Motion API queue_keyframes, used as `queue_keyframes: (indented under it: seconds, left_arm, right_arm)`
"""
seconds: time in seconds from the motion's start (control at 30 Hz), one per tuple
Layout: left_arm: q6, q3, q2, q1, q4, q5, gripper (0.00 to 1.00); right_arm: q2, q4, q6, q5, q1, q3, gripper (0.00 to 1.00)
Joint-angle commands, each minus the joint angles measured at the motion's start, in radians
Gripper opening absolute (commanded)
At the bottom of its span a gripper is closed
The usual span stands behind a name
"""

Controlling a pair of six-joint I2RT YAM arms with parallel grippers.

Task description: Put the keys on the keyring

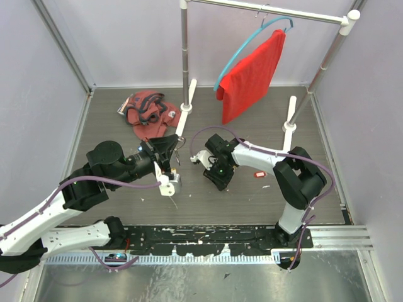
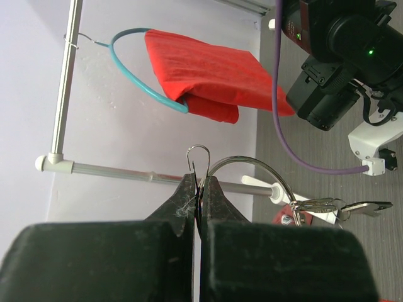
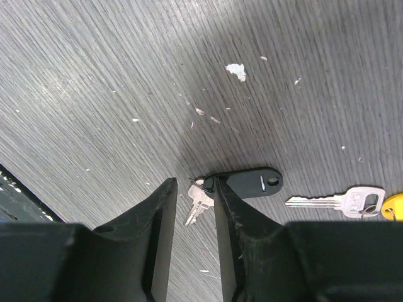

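My left gripper [image 2: 200, 179] is held up off the table, shut on the thin silver keyring [image 2: 252, 161]. A small wire loop pokes out above the pinched fingertips. The ring arcs off to the right, where silver keys [image 2: 365, 206] hang from it. My right gripper [image 3: 192, 184] is low over the table and open. A small silver key [image 3: 198, 206] lies flat between its fingers. That key's black tag [image 3: 255, 182] runs out from behind the right-hand finger. A second key [image 3: 340, 201] with a yellow tag [image 3: 393, 205] lies further right. In the top view the two grippers [image 1: 171, 152] [image 1: 218, 179] are close together mid-table.
A red-tagged key [image 1: 259, 174] lies on the table right of the right gripper. A reddish crumpled cloth [image 1: 148, 113] sits at the back left. A clothes rack [image 1: 184, 56] stands behind, with a red shirt [image 1: 252, 75] on a teal hanger. White flecks dot the table.
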State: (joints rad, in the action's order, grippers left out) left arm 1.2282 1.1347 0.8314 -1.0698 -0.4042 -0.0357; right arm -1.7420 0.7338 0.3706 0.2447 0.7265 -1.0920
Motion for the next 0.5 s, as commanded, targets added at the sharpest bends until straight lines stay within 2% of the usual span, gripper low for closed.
queue_keyframes:
  seconds: [0.0,0.17,0.27,0.47]
  left_arm:
    - [-0.005,0.046,-0.006,-0.003,0.028,0.005,0.00]
    - [-0.003,0.045,-0.008,-0.004,0.027,0.004,0.00]
    - [-0.005,0.043,-0.010,-0.003,0.025,0.003,0.00]
    - [-0.006,0.044,-0.014,-0.002,0.024,0.004,0.00]
  right_arm:
    - [-0.010,0.006,0.017,-0.008,0.000,-0.016,0.34]
    - [-0.016,0.006,0.016,-0.003,0.000,-0.016,0.31]
    - [-0.020,0.006,0.014,-0.007,0.001,-0.014,0.26]
    - [0.041,-0.007,-0.003,0.010,0.001,-0.029,0.05]
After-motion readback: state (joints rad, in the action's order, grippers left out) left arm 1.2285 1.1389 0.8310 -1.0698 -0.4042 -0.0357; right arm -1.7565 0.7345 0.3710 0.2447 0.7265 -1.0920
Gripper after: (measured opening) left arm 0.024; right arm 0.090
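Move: The black-tagged key's small ring lies right between the right hand's open fingertips, roughly 1 cm below the hand point. Its black tag is about 2 cm ahead and 1 cm to the right. The yellow tag lies some 8 cm ahead and 4 cm right, and the red tag about 4 cm ahead and 12 cm right. From the left hand, the small ring is roughly 2 cm ahead, 11 cm right and 38 cm below. Hold the right gripper in place over the black-tagged key, pointing down, and let it settle only about half a centimetre towards the table without turning. Close the fingers from roughly a third open to nearly shut, so the tips pinch the small ring. ##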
